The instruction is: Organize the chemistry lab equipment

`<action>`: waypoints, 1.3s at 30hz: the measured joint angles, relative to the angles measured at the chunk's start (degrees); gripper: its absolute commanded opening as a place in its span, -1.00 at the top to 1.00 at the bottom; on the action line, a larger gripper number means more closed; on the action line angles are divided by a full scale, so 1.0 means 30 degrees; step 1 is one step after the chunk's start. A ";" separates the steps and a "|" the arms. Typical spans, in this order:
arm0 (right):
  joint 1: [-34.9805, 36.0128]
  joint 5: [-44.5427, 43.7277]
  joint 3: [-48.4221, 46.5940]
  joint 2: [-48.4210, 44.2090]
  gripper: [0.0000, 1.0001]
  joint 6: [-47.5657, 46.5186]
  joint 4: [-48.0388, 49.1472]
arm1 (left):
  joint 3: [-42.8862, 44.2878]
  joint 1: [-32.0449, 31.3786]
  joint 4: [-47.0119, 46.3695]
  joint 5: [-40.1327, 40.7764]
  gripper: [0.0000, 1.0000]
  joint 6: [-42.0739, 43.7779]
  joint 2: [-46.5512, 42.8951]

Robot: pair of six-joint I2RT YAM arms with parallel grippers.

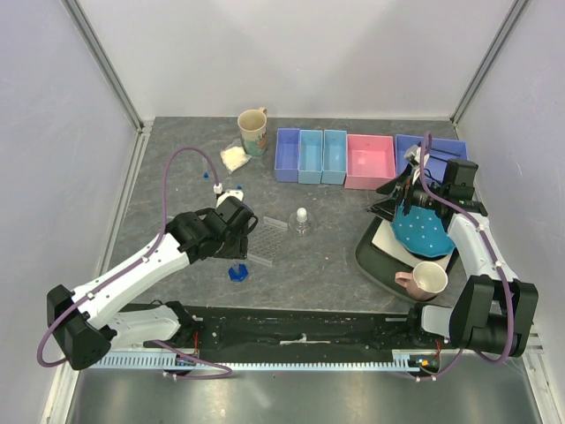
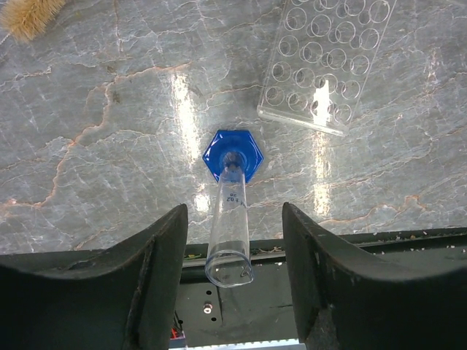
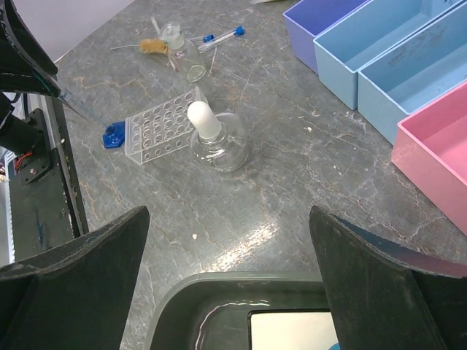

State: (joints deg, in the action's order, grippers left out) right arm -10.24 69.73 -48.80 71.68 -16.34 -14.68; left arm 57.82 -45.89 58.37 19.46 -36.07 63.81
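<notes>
A clear graduated cylinder point(image 2: 230, 219) on a blue hexagonal base point(image 1: 237, 272) stands upright on the table. My left gripper point(image 2: 233, 292) is open around its top rim, with a finger on either side and neither touching it; it also shows in the top view point(image 1: 242, 230). The clear tube rack point(image 1: 267, 238) lies just right of the cylinder. The white-stoppered flask point(image 3: 215, 138) stands beyond the rack. Blue-capped tubes point(image 3: 219, 36) and the bag of powder point(image 1: 234, 157) lie farther back. My right gripper point(image 3: 233, 284) is open and empty above the tray corner. I cannot make out the tripod.
A dark tray point(image 1: 375, 256) at the right holds the blue dotted plate point(image 1: 422, 231) and a pink mug point(image 1: 424, 281). A row of blue and pink bins point(image 1: 370, 161) lines the back. A cream mug point(image 1: 253, 131) stands at the back. A brush point(image 3: 153, 47) lies near the tubes.
</notes>
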 measured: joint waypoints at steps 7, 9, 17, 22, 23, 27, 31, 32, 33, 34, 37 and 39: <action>0.0000 -0.0036 0.0000 0.0109 -0.96 -0.0138 -0.0189 | 0.0044 -0.0073 0.0095 0.0015 -0.10 0.0000 0.0809; 0.0000 -0.0036 0.0000 0.0117 -0.96 -0.0175 -0.0226 | 0.0066 -0.0073 0.0102 0.0015 -0.04 0.0007 0.1020; 0.0000 -0.0036 0.0000 0.0146 -0.96 -0.0299 -0.0291 | 0.0175 -0.0087 0.0124 0.0015 0.39 0.0015 0.1100; 0.0000 -0.0044 0.0000 0.0146 -0.96 -0.0350 -0.0299 | 0.0219 -0.0109 0.0153 0.0000 0.73 0.0022 0.1100; 0.0000 -0.0044 0.0000 0.0146 -0.96 -0.0350 -0.0299 | 0.0226 -0.0124 0.0168 0.0000 0.77 0.0022 0.1100; 0.0000 -0.0036 -0.0007 0.0146 -0.96 -0.0423 -0.0386 | 0.0342 -0.0124 0.0313 0.0000 0.81 0.0029 0.1100; 0.0058 -0.0029 -0.0051 0.0146 -0.96 -0.0699 -0.0729 | 0.0787 -0.0124 0.0554 -0.0007 0.82 0.0044 0.0947; 0.0124 -0.0029 -0.0073 0.0153 -0.96 -0.0852 -0.0874 | 0.0962 -0.0124 0.0590 -0.0015 0.82 0.0073 0.0816; 0.0262 -0.0044 -0.0117 0.0168 -0.96 -0.1005 -0.1049 | 0.1158 -0.0124 0.0605 -0.0029 0.82 0.0124 0.0648; 0.0474 -0.0044 -0.0175 0.0219 -0.96 -0.1224 -0.1239 | 0.1348 -0.0124 0.0634 -0.0044 0.82 0.0168 0.0495; 0.1902 -0.0138 -0.0459 0.0430 -0.96 -0.2047 -0.1902 | 0.2237 -0.0124 0.0685 -0.0240 0.83 0.0335 -0.0022; 0.3308 -0.0379 -0.0670 0.0561 -0.96 -0.2703 -0.2448 | 0.2900 -0.0124 0.0714 -0.0648 0.83 0.0430 -0.0197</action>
State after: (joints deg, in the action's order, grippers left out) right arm -0.32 68.60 -50.81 73.36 -24.45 -22.02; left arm 66.52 -46.26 60.51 17.52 -34.79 63.22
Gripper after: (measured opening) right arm 0.982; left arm 0.318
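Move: The clear measuring cylinder on its blue base already stands between my left fingers, gripped by nothing yet, its middle about 4 cm straight below my hand. From that hand the clear tube rack is about 7 cm right and 9 ahead, the white-stoppered flask 16 right and 12 ahead, the brush 13 left and 12 ahead, all lower. From my right hand the cylinder is roughly 35 cm left, 11 back and 10 lower. My left hand sinks about 1 cm around the cylinder's upper part, and I close the fingers until they pinch its tube. I hold there briefly, then lift straight off the table by about 6 cm, drifting slightly right as the lift quickens. Only late does my open right hand swing left and somewhat back towards the cylinder, turning some 10 degrees counter-clockwise. ##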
